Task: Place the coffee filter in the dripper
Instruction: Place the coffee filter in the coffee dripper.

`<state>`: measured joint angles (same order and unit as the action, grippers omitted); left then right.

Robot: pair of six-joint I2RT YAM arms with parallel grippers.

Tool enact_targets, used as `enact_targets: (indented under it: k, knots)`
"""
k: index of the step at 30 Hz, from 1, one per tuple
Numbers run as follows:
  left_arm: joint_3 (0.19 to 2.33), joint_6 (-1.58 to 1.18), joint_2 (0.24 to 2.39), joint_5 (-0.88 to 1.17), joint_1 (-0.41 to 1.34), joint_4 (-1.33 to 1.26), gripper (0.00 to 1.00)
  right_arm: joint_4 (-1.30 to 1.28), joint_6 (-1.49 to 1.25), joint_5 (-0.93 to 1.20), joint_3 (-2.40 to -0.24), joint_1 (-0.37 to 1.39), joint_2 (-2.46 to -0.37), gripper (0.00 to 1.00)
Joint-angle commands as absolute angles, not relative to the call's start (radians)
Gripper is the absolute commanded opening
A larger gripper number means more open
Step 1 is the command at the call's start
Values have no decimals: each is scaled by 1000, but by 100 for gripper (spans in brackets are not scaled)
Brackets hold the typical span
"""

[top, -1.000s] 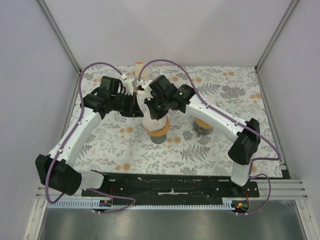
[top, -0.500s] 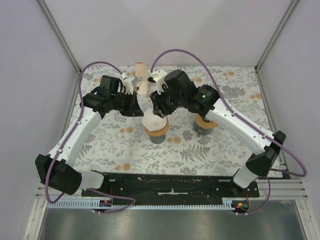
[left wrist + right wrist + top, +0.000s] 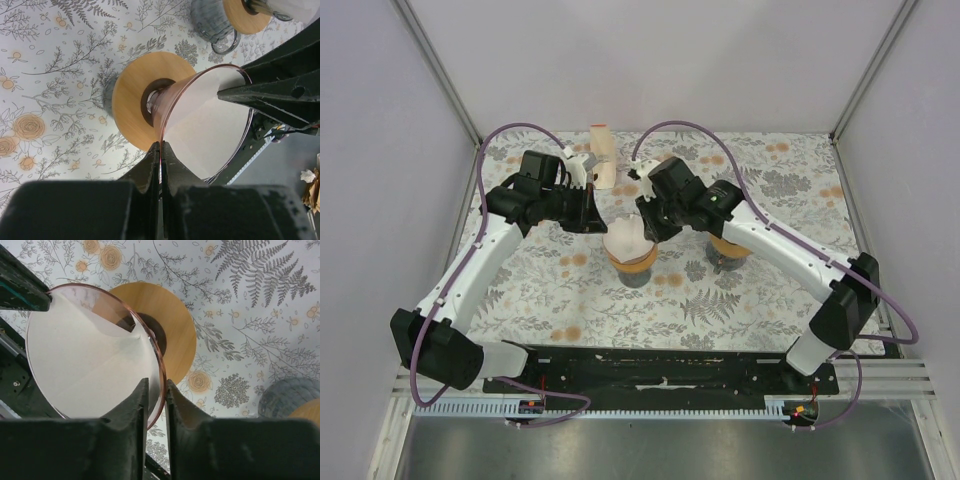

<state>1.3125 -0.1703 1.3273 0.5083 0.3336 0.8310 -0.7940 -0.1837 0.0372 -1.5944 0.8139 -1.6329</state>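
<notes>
The dripper point(image 3: 632, 256) is a glass cone with a copper rim on a round wooden base, standing mid-table. The white coffee filter point(image 3: 628, 238) lies inside it, spread against the wall point(image 3: 210, 130) point(image 3: 85, 360). My left gripper point(image 3: 603, 225) point(image 3: 160, 145) is shut on the dripper's rim at its left side. My right gripper point(image 3: 650, 230) point(image 3: 157, 385) straddles the rim point(image 3: 161, 365) on the opposite side, one finger inside over the filter and one outside. A gap still shows between its fingers.
A second glass vessel with a wooden collar point(image 3: 728, 250) point(image 3: 220, 20) point(image 3: 290, 400) stands just right of the dripper. A pale holder point(image 3: 603, 155) stands at the back of the flowered tablecloth point(image 3: 770, 180). Walls close in the table on three sides.
My right gripper opened, lifted back from the dripper, then came down astride its right rim. The filter, earlier standing tall, now sits down inside the cone. The left arm has not moved.
</notes>
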Motion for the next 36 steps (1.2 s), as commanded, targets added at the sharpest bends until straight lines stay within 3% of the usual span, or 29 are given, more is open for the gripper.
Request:
enact_targets:
  k: [1,5,10,20,36]
  knots:
    - [1342,-173,1333,537,337,815,5,-736,-207,77,-1612,802,-1654,17]
    - [1344,-176,1347,532,336,813,2,-813,-201,143,-1672,784,-1716,0]
    - [1344,-192,1362,541,336,810,2,-868,-189,208,-1703,762,-1752,0]
    - [1417,-248,1434,617,336,818,2,-1127,-100,359,-1971,730,-1953,0]
    - [1246,-195,1520,546,324,776,2,-988,-141,262,-1859,755,-2011,0]
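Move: Right between the two hands stands the coffee dripper with the coffee filter already in its cone: its middle is about 5 cm to the left hand's right and 1 cm back, 5 cm lower. From the right hand that middle lies some 5 cm left, 2 cm back, 4 cm lower. A second wood-collared dripper stands about 19 cm to the right hand's right, 1 cm farther out; the orange-and-white bag stands roughly 19 cm straight ahead of the left hand. Closing its half-open fingers on the far right of the rim, the right hand pinches the filter's edge there, then carries it forward about 4 cm, sinking 1 cm and tipping some 10 degrees. The left hand keeps its pinch on the rim's left side and follows more slowly, forward 1.5 cm and down 1 cm. ##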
